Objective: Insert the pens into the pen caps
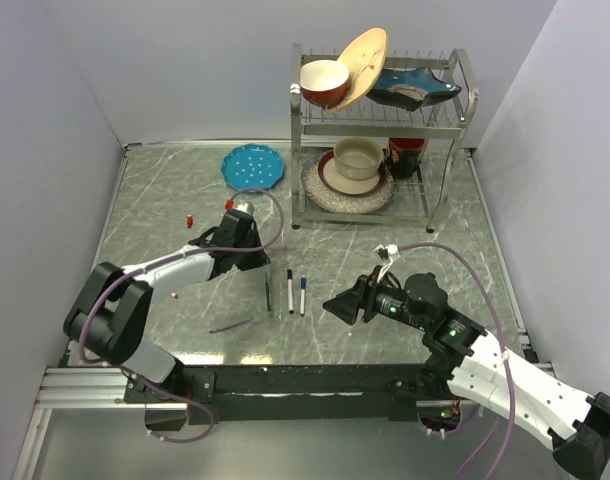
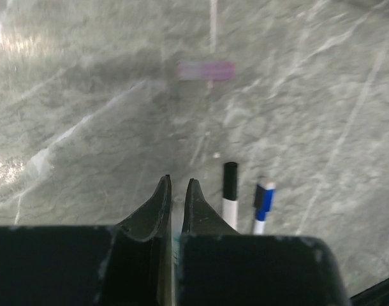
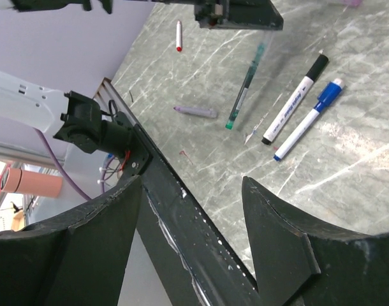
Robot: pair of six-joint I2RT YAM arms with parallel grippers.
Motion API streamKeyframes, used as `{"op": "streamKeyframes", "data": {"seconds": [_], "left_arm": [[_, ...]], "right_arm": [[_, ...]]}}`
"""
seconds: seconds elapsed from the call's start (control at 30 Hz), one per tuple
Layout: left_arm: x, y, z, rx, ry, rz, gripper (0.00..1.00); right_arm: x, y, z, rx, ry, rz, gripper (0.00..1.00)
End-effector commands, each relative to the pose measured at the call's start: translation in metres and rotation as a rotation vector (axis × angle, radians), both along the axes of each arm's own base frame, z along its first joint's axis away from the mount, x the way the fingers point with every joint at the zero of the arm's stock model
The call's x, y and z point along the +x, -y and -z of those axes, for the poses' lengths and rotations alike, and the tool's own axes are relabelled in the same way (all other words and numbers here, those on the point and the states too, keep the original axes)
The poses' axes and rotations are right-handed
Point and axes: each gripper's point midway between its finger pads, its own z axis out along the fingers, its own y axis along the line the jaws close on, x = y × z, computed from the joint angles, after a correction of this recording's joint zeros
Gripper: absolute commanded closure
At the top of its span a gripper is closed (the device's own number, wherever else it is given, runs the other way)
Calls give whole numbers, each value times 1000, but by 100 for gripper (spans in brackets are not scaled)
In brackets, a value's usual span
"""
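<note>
My left gripper [image 1: 257,262] is shut on the upper end of the dark green pen [image 1: 268,296]. The pen slants down from it toward the table in the right wrist view [image 3: 245,89] and shows as a thin sliver between the jaws in the left wrist view [image 2: 175,252]. The black-capped pen [image 1: 290,291] [image 2: 229,191] [image 3: 295,102] and the blue-capped pen [image 1: 303,295] [image 2: 263,203] [image 3: 309,118] lie side by side just right of it. A white pen with a red end [image 3: 178,35] lies far left. A red cap [image 1: 189,220] lies alone at the left. My right gripper [image 1: 335,305] [image 3: 191,182] is open and empty, right of the pens.
A purple pen-like piece [image 1: 230,326] [image 3: 194,111] lies near the front edge. A dish rack [image 1: 380,130] with bowls and plates stands at the back. A blue plate [image 1: 253,165] lies left of it. The black front rail [image 3: 182,210] runs under my right gripper.
</note>
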Motion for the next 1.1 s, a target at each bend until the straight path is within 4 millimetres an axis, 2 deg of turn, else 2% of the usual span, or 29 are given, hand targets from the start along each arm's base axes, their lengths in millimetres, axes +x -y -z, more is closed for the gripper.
{"op": "streamKeyframes", "data": {"seconds": [0.0,0.1,0.2,0.23,0.27,0.33,0.37,0.5,0.53,0.6,0.63,0.7,0.73,0.77,0.83,0.9,1.0,1.07], "left_arm": [[8,6,0,-11,-22,-27,93],[5,9,6,-27,-52,-24,80],[3,-1,10,-2,-65,-78,73],[1,-2,4,-8,-65,-86,70],[-1,-2,0,-18,-66,-94,63],[-1,-9,-13,-14,-41,-128,45],[0,-10,-20,-22,-35,-152,44],[-4,-37,-44,13,-33,-326,42],[-6,-42,-57,-31,-25,-401,42],[-24,-60,-53,-22,-76,-505,42],[-33,-71,-57,-74,-89,-630,42],[-57,-88,-49,-81,-152,-747,43],[-70,-96,-48,-162,-184,-868,43],[-91,-107,-38,-150,-245,-942,43],[-114,-116,-28,-233,-308,-1066,42],[-128,-115,-23,-275,-353,-1080,41],[-141,-115,-20,-355,-384,-1110,40],[-148,-119,-17,-382,-402,-1159,39]], "right_arm": [[-1,2,-4,16,31,0,29],[-2,5,-7,14,40,5,28],[-1,8,-4,8,45,19,28],[0,9,-8,3,52,23,28],[1,13,-4,-33,44,39,28],[1,16,-10,-45,66,43,28],[0,19,-11,-45,72,48,28],[0,23,-21,-19,91,73,28],[0,23,-19,-19,89,73,28],[-2,21,-19,-9,78,62,28],[-2,21,-17,-9,71,61,28],[-3,20,-16,-6,61,55,29],[-4,20,-17,-3,62,54,29],[-4,20,-19,7,67,53,29],[-5,19,-22,20,70,50,29],[-5,17,-24,27,60,43,29],[-7,11,-31,23,69,5,29],[-2,12,-28,-3,71,26,29]]}}
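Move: The green pen, held by its far, clear end in the left fingers, is bound for bare table about 7 cm back, 3 cm right and 4 cm below that hand. The black marker lies some 7 cm back and 6 cm right, the blue marker 8 cm back and 10 cm right; the purple pen lies 16 cm back and 8 cm left. For the right hand, that bare spot is roughly 8 cm ahead, 15 cm left and 16 cm below. The green pen is lowered the last 2–3 cm onto the table beside the black marker as the left fingers open to more than half and let go of its clear end. The left hand then lifts clear and sweeps back and left, about 17 cm in all, towards the purple pen, sinking again at the end while turning nearly 60 degrees counter-clockwise and tipping farther down. ##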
